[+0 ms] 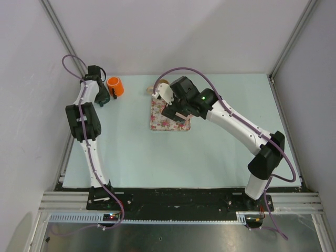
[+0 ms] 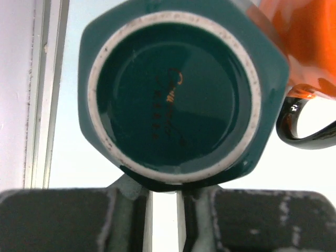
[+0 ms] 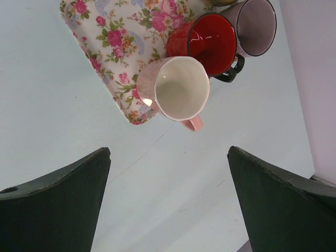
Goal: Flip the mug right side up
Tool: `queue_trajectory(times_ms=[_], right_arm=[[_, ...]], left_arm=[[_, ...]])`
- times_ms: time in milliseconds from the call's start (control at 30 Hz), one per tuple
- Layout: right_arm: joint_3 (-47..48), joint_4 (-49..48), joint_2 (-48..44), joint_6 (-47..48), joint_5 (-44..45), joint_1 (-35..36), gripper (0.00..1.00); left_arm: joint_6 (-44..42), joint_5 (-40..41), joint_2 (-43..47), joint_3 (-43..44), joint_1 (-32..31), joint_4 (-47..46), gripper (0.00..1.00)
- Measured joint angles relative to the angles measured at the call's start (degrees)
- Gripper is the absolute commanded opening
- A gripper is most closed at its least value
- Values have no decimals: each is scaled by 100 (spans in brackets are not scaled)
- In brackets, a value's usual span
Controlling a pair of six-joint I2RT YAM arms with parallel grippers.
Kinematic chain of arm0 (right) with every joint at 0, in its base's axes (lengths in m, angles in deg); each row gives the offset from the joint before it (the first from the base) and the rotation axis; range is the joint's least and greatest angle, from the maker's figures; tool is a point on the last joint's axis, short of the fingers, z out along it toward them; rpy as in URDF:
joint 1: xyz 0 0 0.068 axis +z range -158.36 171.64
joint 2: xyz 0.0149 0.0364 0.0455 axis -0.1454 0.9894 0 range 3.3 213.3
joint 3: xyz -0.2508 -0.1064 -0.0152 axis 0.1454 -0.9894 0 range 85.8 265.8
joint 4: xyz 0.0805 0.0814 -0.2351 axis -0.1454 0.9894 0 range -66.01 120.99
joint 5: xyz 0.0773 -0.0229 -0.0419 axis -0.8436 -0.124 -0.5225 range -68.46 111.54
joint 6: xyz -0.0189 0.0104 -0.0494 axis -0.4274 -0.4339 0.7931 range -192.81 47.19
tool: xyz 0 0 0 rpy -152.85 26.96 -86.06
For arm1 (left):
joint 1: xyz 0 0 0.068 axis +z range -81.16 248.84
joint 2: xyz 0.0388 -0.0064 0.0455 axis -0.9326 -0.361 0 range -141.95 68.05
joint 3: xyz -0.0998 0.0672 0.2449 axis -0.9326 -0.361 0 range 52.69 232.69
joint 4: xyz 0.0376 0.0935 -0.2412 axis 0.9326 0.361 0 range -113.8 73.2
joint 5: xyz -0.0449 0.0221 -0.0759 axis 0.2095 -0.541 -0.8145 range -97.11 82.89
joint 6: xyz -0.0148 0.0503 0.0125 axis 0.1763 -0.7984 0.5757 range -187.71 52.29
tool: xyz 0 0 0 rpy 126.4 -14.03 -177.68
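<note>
A dark teal mug (image 2: 173, 94) stands upside down, its base with a white foot ring facing my left wrist camera. My left gripper (image 2: 164, 202) has its jaws narrowly apart, with the tips against the mug's near side. The mug's handle is hidden there. In the top view the left gripper (image 1: 103, 97) sits at the far left back of the table and covers most of the mug. My right gripper (image 3: 168, 152) is wide open and empty, hovering over the table beside the floral tray (image 3: 105, 37).
An orange mug (image 1: 115, 85) with a black handle (image 2: 307, 128) stands right beside the teal mug. A pink mug (image 3: 181, 89), a red mug (image 3: 212, 44) and a mauve mug (image 3: 256, 26) stand upright at the tray's edge. The left wall is close.
</note>
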Motion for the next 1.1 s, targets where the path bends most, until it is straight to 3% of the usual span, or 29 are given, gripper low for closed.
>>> queue_trajectory(times_ms=[200, 333, 467, 633, 767, 900, 1100], right_arm=[[-11, -4, -11, -74, -46, 7, 99], [-356, -212, -291, -175, -249, 20, 99], [-1263, -903, -1082, -195, -592, 31, 99], [-2643, -2612, -2297, -247, -1169, 20, 99], [-3425, -4251, -2645, -391, -1685, -39, 99], [-3882, -5744, -2400, -509, -2205, -186, 99], [-4059, -7429, -1956, -785, -2710, -374, 99]], left_arm=[[-181, -271, 68, -101, 35, -37, 0], [-273, -787, 684, -898, 92, -31, 0], [-317, -1456, 1856, -2068, 118, 240, 0], [-306, -2485, 3788, -3165, 92, 566, 0], [-295, -3530, 5121, -3348, -15, 839, 0], [-234, -4743, 5810, -3346, -258, 1010, 0], [35, -6083, 6137, -3346, -737, 1274, 0]])
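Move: The left hand already holds the upside-down green mug, apparently by its handle; the mug's middle is about 5 cm ahead, level with the fingers. The orange mug stands some 10 cm ahead and 9 cm right; the flowered tray's middle lies about 37 cm right, 2 back, 5 below. From the open, empty right hand, the green mug is roughly 23 cm ahead, 38 left and 19 below; the pink mug about 10 ahead, 20 below. Back, up and to the right, about 25 cm each way, the left arm draws the green mug off the table towards the right hand, first pulling back low, then climbing, its wrist rolling over so the fingers end pointing right; they keep their pinch. The right hand, wide open, rises some 10 cm and shifts 6 cm left, swinging its fingers up to level and round to face the green mug. ##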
